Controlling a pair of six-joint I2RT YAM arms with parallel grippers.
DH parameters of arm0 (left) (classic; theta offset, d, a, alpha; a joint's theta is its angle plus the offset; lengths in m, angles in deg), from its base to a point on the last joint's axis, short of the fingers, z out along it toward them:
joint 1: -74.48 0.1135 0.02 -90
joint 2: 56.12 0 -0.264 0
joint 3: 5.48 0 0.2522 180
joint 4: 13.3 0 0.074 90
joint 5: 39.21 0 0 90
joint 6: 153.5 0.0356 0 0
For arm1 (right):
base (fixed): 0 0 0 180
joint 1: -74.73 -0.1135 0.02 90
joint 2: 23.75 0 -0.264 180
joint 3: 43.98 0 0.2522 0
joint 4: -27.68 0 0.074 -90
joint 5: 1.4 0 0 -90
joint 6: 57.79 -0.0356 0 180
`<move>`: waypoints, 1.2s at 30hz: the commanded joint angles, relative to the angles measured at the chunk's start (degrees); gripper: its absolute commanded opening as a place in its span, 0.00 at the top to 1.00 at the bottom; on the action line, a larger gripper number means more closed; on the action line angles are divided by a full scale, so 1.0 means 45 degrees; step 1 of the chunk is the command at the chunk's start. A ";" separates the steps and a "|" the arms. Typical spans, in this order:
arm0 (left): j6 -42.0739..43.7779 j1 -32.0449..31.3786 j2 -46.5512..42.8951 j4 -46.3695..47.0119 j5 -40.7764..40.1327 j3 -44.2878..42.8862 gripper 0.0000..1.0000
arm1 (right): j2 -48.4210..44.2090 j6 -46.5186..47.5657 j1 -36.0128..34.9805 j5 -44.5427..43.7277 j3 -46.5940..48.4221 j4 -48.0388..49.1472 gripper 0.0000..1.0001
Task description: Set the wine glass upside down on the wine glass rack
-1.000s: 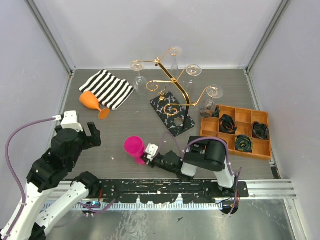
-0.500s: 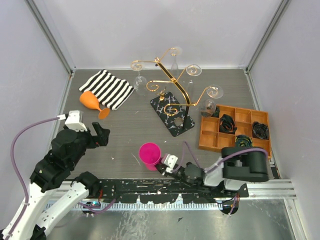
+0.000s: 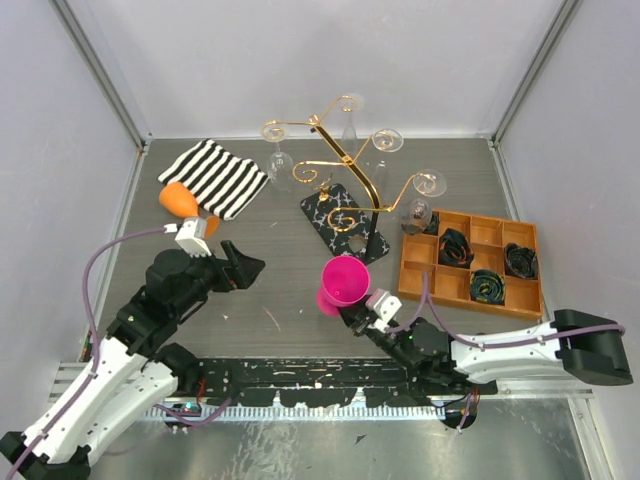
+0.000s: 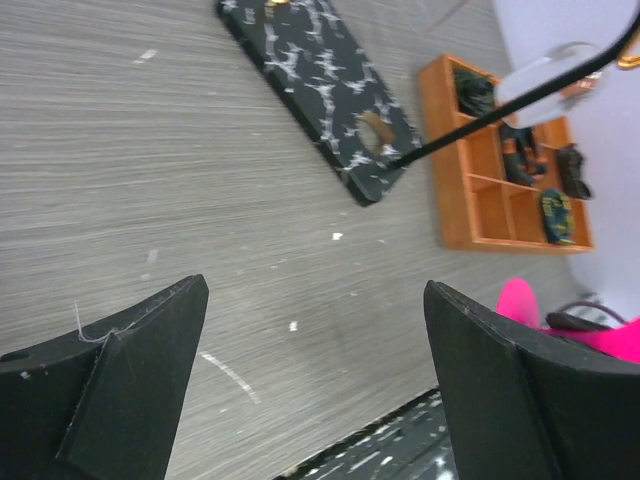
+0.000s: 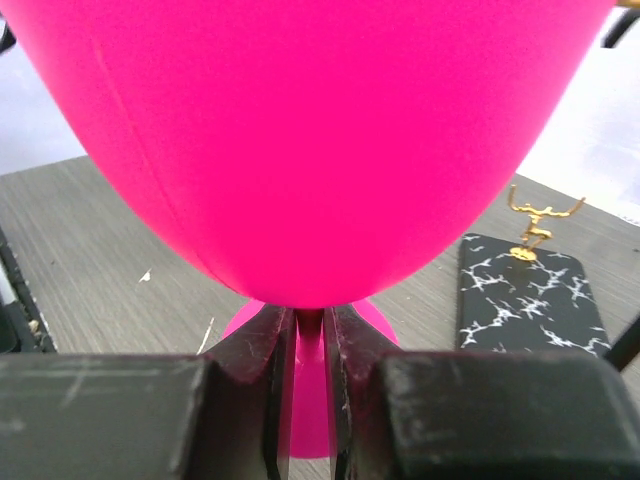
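A pink wine glass (image 3: 342, 283) hangs above the table in front of the wine glass rack, its open mouth up and tilted. My right gripper (image 3: 366, 308) is shut on its stem just under the bowl (image 5: 310, 130); the pink foot shows below the fingers (image 5: 262, 345). The wine glass rack (image 3: 345, 160) is a gold wire stand with curled arms on a black marbled base (image 3: 345, 225), with clear glasses (image 3: 281, 170) hanging from it. My left gripper (image 3: 246, 268) stands open over bare table to the left of the pink glass, nothing between its fingers (image 4: 165, 330).
An orange compartment tray (image 3: 470, 262) with dark coiled items sits right of the rack. A striped cloth (image 3: 214, 176) lies at the back left with an orange wine glass (image 3: 180, 200) on its near edge. A black rail (image 3: 330, 378) runs along the near edge.
My right arm has risen and carried the pink glass right and toward the rack. My left gripper has moved right, still open.
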 commanded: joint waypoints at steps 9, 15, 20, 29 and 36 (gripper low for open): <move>-0.2276 -0.5320 0.2124 0.5328 -0.2846 0.0605 0.08 | -0.1060 0.0325 -0.0036 -0.0748 -0.0495 0.2158 0.96; -0.3347 -0.7230 0.3237 0.7373 -0.4959 0.0968 0.18 | -0.0139 0.0293 -0.0036 -0.0303 -0.0491 0.4044 0.96; -0.3916 -0.7393 0.3826 0.8535 -0.4735 0.1059 0.23 | 0.0782 0.0382 -0.0024 0.0344 -0.0413 0.5527 0.95; -0.4523 -0.7473 0.3704 0.8424 -0.4510 0.1163 0.33 | 0.1682 0.1025 -0.0021 0.1405 -0.0042 0.6720 0.95; -0.4977 -0.7488 0.3611 0.8534 -0.4118 0.1261 0.39 | 0.2231 0.1544 -0.0030 0.1477 0.0338 0.7369 0.95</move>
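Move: My right hand already has the upright pink wine glass by its stem, the glass's middle practically at my fingers. From my empty left hand it is about 21 cm to the right, 4 cm back and roughly level. The rack's marbled base plate lies some 25 cm ahead of my right hand, 4 cm right and 22 cm below; a clear glass hanging from the rack is about 20 cm ahead, 17 cm right and slightly higher. I swing my left hand some 15 cm to the right and 4 cm back towards the pink glass's foot, then ease it up, rolling about 25 degrees left side down, and draw its wide-open fingers partly together around the foot. My right hand keeps its pinch on the stem, raises the glass about 4.5 cm and tilts it, after a small swing right and back. ##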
